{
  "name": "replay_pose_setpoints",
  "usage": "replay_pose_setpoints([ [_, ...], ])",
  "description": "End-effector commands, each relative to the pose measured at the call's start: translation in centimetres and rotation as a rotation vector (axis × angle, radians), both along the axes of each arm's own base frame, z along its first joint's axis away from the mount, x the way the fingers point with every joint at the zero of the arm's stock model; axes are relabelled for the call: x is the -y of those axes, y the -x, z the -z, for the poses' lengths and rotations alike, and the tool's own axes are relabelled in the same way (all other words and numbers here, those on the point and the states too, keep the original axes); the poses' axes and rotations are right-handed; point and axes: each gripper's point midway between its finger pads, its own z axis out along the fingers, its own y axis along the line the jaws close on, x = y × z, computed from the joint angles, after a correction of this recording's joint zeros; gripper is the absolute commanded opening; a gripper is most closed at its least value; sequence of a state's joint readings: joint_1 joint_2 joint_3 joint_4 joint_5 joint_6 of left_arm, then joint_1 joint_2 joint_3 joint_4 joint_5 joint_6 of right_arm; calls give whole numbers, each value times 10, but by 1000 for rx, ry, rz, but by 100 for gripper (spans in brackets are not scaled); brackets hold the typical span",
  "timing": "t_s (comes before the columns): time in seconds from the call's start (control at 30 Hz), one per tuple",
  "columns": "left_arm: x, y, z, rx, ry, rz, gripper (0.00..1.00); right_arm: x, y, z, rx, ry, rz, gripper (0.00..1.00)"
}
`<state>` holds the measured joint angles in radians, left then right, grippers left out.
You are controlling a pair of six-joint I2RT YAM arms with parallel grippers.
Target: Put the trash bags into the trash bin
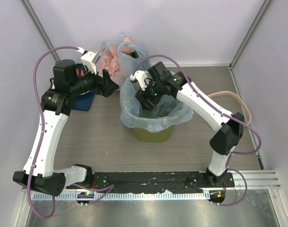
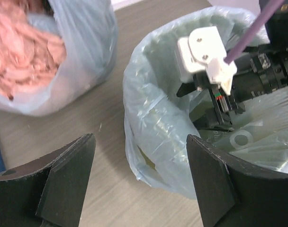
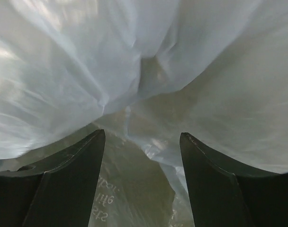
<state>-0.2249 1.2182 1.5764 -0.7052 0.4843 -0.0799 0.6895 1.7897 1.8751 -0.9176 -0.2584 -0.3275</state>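
The olive-green trash bin [image 1: 154, 135] stands mid-table with the translucent light-blue trash bag [image 1: 132, 113] lining it, the bag's edge folded down over the rim. My right gripper [image 1: 146, 100] reaches into the bin's mouth. It is open [image 3: 142, 134], with bag film [image 3: 87, 71] all around and nothing pinched. My left gripper [image 1: 108, 85] hovers left of the bin, open [image 2: 140, 138] and empty. Ahead of it, the bag's hanging fold [image 2: 158, 123] lets a strip of bin [image 2: 147, 159] show beneath.
An open blue bag of pink lumps [image 1: 118, 56] sits behind the bin, close to my left gripper, and appears again [image 2: 40, 52] at the upper left. A dark blue object [image 1: 85, 100] lies under the left arm. Walls enclose the table on three sides.
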Motion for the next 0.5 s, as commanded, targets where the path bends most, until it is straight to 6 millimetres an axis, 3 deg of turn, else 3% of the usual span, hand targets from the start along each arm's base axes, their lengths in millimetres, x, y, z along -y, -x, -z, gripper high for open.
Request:
replay_pose_setpoints([
  [0.0,-6,7,-10,5,93,-17,82,26,11,31,3,173,-69,72],
  [0.23,-9,4,7,-48,97,-27,83,48,38,93,-161,322,-118,73],
  [0.47,-10,3,23,-95,85,-34,82,57,72,130,-365,367,-147,73],
])
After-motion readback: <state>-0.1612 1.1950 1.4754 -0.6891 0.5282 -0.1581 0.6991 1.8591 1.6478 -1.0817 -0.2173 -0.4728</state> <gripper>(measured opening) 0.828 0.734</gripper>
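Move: Inside the mouth of the blue trash bag already draped over the trash bin, the right hand has the middle of the bag-lined bin about 12 cm below it, some 4 cm back and 4 cm to the right. The full bag of pink trash stands roughly 17 cm ahead and 13 cm left of that hand, 13 cm lower. From the left hand, the lined bin's middle is about 19 cm right, 2 cm back and 26 cm down. Sinking steadily into the bag-lined bin, the right hand goes about 12 cm down while easing some 5 cm back and 5 cm right, from near the bag's left side towards the bin's middle. Its wrist tips so the open fingers point more steeply at the bag's bottom, by about 25 degrees. The empty, open left hand settles nearly 3 cm lower outside the bin. ##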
